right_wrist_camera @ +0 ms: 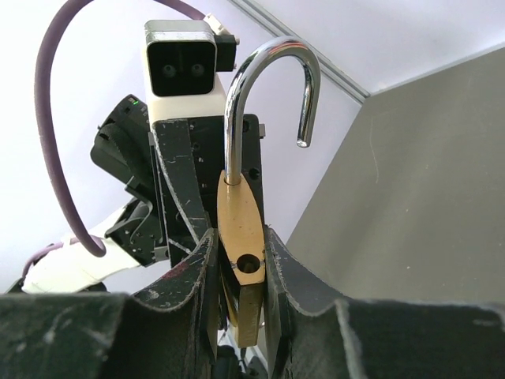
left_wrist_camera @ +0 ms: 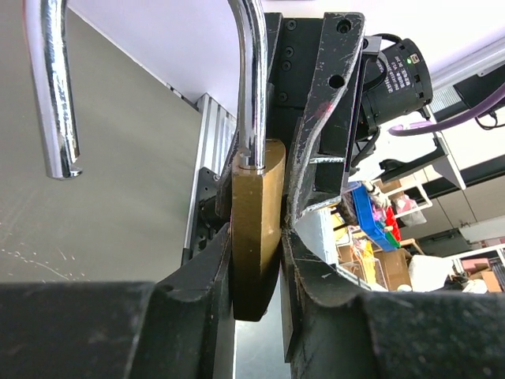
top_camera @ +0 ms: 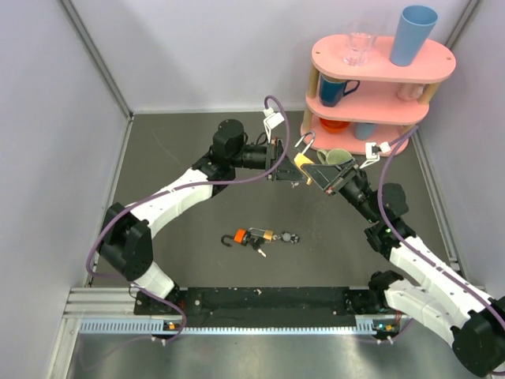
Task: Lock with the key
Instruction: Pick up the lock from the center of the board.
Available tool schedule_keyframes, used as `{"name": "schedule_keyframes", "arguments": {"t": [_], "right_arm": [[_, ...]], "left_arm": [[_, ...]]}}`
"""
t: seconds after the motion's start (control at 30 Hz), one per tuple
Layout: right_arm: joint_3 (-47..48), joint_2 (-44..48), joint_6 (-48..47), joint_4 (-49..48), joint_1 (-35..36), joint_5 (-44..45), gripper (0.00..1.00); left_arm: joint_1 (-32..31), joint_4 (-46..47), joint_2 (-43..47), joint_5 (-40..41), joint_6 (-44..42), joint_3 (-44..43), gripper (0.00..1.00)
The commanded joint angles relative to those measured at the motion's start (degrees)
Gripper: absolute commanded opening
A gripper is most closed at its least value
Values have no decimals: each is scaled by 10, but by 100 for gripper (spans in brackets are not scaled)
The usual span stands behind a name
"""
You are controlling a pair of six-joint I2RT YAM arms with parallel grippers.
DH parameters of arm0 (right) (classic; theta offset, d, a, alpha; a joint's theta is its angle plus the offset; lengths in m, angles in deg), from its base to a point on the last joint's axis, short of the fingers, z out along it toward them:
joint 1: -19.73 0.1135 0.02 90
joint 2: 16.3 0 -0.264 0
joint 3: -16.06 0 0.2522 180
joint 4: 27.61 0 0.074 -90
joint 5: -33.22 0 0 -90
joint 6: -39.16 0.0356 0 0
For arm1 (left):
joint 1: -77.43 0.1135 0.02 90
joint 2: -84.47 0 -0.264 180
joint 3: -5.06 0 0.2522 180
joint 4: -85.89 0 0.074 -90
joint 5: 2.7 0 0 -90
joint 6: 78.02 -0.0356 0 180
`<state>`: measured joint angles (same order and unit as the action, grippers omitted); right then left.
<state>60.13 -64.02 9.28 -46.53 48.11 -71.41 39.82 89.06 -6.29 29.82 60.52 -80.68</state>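
A large brass padlock (top_camera: pixel 304 161) with an open silver shackle (right_wrist_camera: pixel 272 63) hangs in the air mid-table, held from both sides. My left gripper (left_wrist_camera: pixel 254 264) is shut on its body (left_wrist_camera: pixel 254 229) from the left. My right gripper (right_wrist_camera: pixel 241 272) is shut on the same body (right_wrist_camera: pixel 241 225) from the right, with the empty shackle hole facing its camera. Down on the table lies an orange-and-black padlock (top_camera: pixel 239 236), and beside it a small bunch with the tiny silver key (top_camera: pixel 259 249). No gripper touches the key.
A small brass padlock (top_camera: pixel 268 234) and a round ring (top_camera: pixel 288 237) lie in the same cluster. A pink three-tier shelf (top_camera: pixel 442 59) with a blue cup (top_camera: pixel 414 35), a glass (top_camera: pixel 359 47) and mugs stands at the back right, close behind the right arm.
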Motion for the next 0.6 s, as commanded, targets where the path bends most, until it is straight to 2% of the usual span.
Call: {"name": "schedule_keyframes", "arguments": {"t": [0.0, 0.03, 0.17, 0.3, 0.33, 0.4, 0.57], "right_arm": [[6, 8, -9, -35, 6, 5, 0], [6, 6, -10, -27, 5, 5, 4], [6, 0, -23, -11, 6, 7, 29], [14, -1, -46, 21, 5, 10, 49], [20, 0, -59, 29, 5, 10, 57], [27, 1, -74, 60, 5, 13, 64], [52, 5, -131, 118, 5, 22, 86]], "left_arm": [[-8, 53, 8, 37, -12, -3, 0], [-8, 47, 11, 41, -22, -1, 0], [-2, 14, 31, 71, -49, 1, 0], [24, 15, 57, 79, -49, 23, 0], [30, 10, 62, 81, -52, 25, 0], [47, -5, 78, 82, -61, 33, 0], [84, -102, 109, 88, -119, 30, 0]]}}
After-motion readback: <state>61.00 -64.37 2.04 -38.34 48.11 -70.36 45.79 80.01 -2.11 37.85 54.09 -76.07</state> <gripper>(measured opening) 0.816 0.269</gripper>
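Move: Between both hands' fingers, high over the board, the lock is already pinched, its brass body practically at each hand point and its open shackle standing up and forward. From the left hand the key bunch lies on the board about 3 cm back, 10 cm to the left and 31 cm below; the green mug stands roughly 21 cm ahead, 15 cm to the right and 28 cm below. Spreading wide, the right fingers let go of the lock while that hand sinks about 3 cm and rolls slightly, left side down. The left keeps its pinch and carries the lock away from the right gripper, some 4 cm forward and 4 cm left while dropping about 3 cm, starting forward and down before swinging left, and turning roughly 15 degrees counter-clockwise. ##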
